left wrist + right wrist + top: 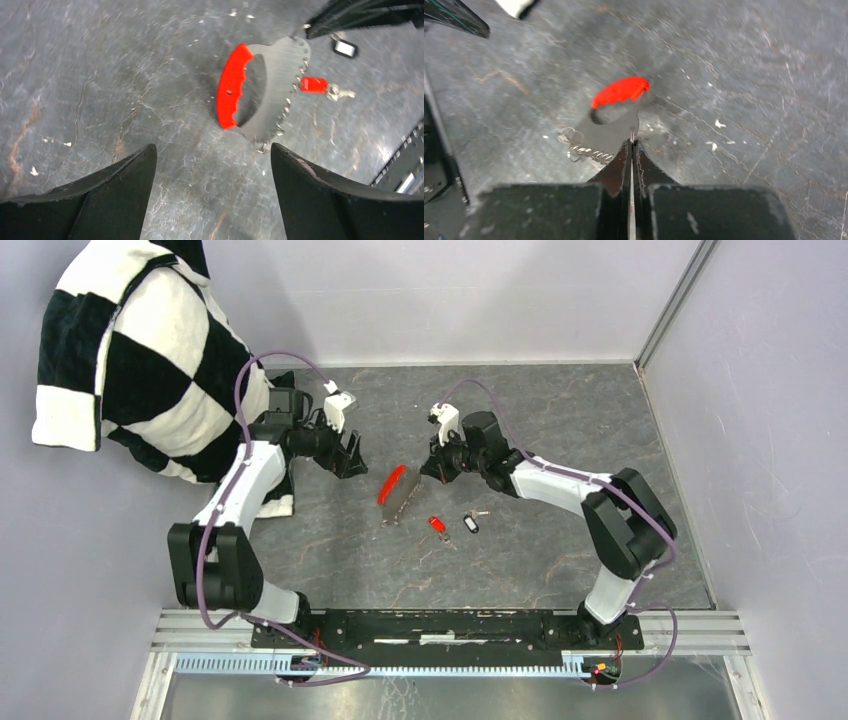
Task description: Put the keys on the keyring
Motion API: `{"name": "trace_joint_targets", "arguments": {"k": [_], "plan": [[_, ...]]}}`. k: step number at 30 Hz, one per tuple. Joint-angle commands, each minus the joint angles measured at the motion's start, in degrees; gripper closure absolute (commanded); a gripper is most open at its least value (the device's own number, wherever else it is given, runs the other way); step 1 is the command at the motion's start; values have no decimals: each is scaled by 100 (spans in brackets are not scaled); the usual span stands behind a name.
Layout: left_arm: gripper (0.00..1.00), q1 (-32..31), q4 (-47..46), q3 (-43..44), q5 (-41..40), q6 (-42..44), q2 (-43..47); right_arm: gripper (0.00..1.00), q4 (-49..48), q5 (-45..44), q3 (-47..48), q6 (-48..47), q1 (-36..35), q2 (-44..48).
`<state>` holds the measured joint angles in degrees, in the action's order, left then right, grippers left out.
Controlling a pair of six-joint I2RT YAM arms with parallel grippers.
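Note:
The keyring's bright red fob (395,484) is held up above mid-table with its grey metal part and short chain (287,105); it also shows in the right wrist view (619,91). My right gripper (432,468) is shut (631,142) on a thin silvery edge at the keyring's far end. The red-headed key (436,526) and the black-headed key (471,524) lie loose on the table just in front of the fob, and both show in the left wrist view, red (314,84) and black (345,48). My left gripper (348,455) is open and empty (212,146), left of the fob.
A black-and-white checkered cloth (140,350) hangs over the back left corner, beside the left arm. Grey walls close the table at the back and right. The arms' mounting rail (450,625) runs along the near edge.

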<state>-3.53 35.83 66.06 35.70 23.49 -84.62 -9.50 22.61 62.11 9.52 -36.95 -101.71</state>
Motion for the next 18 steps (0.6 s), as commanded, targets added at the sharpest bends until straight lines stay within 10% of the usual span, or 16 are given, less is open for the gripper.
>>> {"name": "trace_joint_targets", "arguments": {"k": [1,18], "plan": [[12,-35,1424,459,989,1622,596,100,-472,524,-193,-191,-211,669],[59,-429,2265,-27,2247,2813,3160,100,-63,474,-173,-718,-1525,2397]]}}
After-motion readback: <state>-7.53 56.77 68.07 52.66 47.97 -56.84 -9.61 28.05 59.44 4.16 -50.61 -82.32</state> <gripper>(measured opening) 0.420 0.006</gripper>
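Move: The keyring, a plate with a red handle already hanging from the shut right fingers, has its middle roughly 3 cm back, 10 cm right and 9 cm below the left hand. The open left gripper is about 15 cm left of the right hand, level with it in reach and some 4 cm higher. From the right hand, the red key lies on the table 7 cm back, 3 cm right, 9 cm down; the black key is 7 cm farther right. Lifting the keyring in its kept pinch, the right hand rises about 13 cm while drawing back 12 cm and edging left towards the left gripper, its fingers tipping up and turning counter-clockwise. The left hand climbs and draws back about as far, drifts right to close in, tilts its fingers up while turning clockwise some 30 degrees, and narrows them to under half open without yet touching the keyring. ##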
